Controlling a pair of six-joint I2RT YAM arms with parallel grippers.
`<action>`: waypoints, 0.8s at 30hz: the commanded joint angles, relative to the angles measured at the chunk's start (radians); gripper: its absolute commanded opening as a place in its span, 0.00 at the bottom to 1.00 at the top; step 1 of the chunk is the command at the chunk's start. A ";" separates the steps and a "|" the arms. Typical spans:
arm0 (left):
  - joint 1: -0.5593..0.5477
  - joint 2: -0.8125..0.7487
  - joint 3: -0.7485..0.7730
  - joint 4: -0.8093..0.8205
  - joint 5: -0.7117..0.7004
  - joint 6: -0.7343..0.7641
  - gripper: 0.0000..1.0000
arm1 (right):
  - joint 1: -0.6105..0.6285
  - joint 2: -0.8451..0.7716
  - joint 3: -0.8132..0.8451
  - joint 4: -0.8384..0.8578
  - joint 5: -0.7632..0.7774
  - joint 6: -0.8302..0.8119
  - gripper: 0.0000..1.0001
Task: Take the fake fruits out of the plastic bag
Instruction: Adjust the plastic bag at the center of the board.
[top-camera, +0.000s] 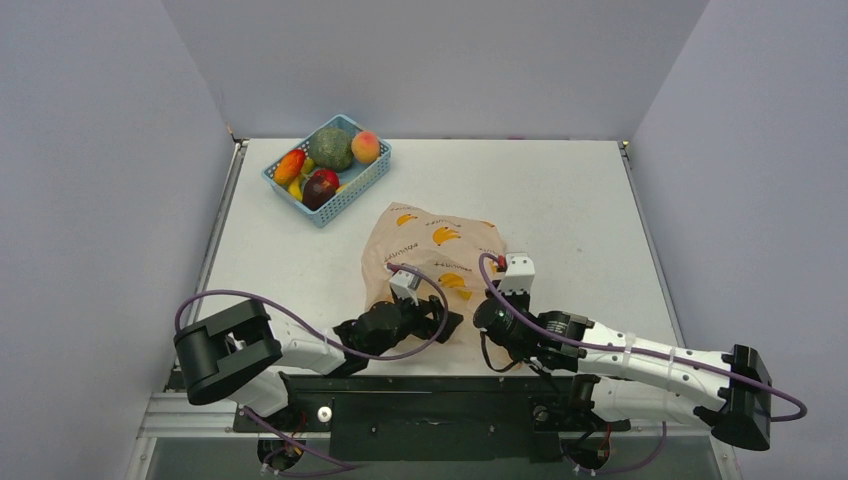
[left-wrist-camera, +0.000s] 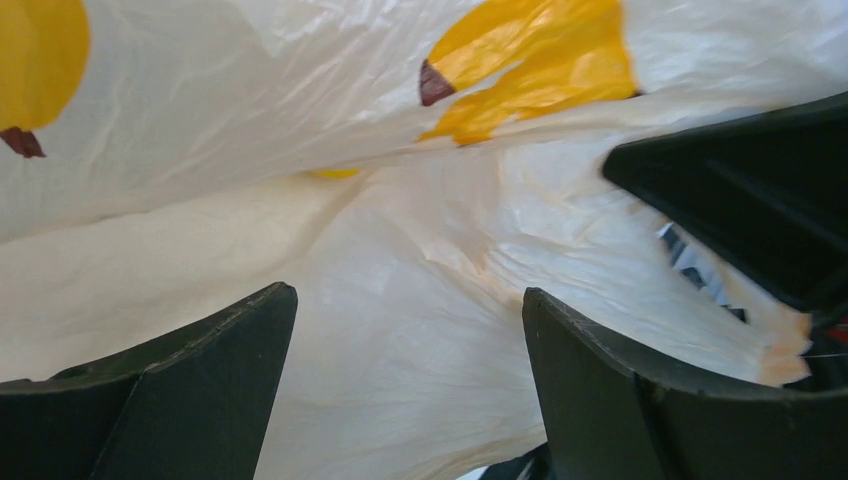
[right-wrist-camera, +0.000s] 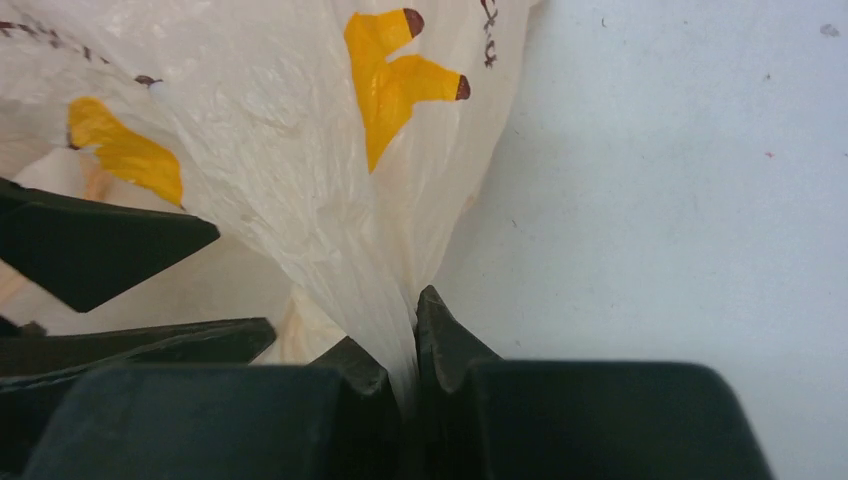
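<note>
The plastic bag (top-camera: 432, 250), pale orange with yellow banana prints, lies crumpled in the middle of the table. My right gripper (right-wrist-camera: 395, 325) is shut on a gathered fold of its near edge (right-wrist-camera: 330, 200), at the bag's near right corner (top-camera: 487, 300). My left gripper (top-camera: 445, 320) stands open at the bag's near edge, its fingers (left-wrist-camera: 200, 370) spread wide against the bag film (left-wrist-camera: 400, 300). Fake fruits lie in the basket: an orange-red one (top-camera: 290, 164), a peach one (top-camera: 366, 147) and a dark maroon one (top-camera: 320, 187). No fruit shows inside the bag.
A blue mesh basket (top-camera: 352, 192) stands at the back left and also holds a big green ball (top-camera: 330, 148). The two grippers are close together; a left finger (right-wrist-camera: 100, 245) shows in the right wrist view. Grey walls enclose the table.
</note>
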 joint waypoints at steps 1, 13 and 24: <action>0.013 0.026 0.090 -0.025 -0.075 0.130 0.82 | -0.009 -0.042 0.098 -0.064 -0.016 -0.086 0.00; 0.038 0.256 0.317 0.064 -0.157 0.222 0.81 | -0.032 -0.096 0.057 -0.011 -0.143 -0.138 0.00; 0.039 0.526 0.512 0.155 -0.076 0.236 0.84 | -0.092 -0.148 0.033 -0.006 -0.198 -0.163 0.00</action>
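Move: Across the right half of the near board, the bag's middle lies about 10 cm ahead of the left hand, 4 cm to its left and some 4 cm lower. The pinched side of the bag, held in the right gripper, is roughly 8 cm to the left hand's right, only about 2 cm farther out. For the right hand, which already holds that side, the bag's middle is about 8 cm ahead, 12 cm left and 5 cm below. Reaching forward and to the right about 12 cm in all, first mostly forward, then increasingly rightward, the left hand slides its wide-open fingers under the bag's banana-printed upper layer, the fingertips tilting up by some 10 degrees. The right hand keeps its closed pinch on the bag's side, lifts it about 3 cm early on, then holds that height while turning slightly counter-clockwise. ##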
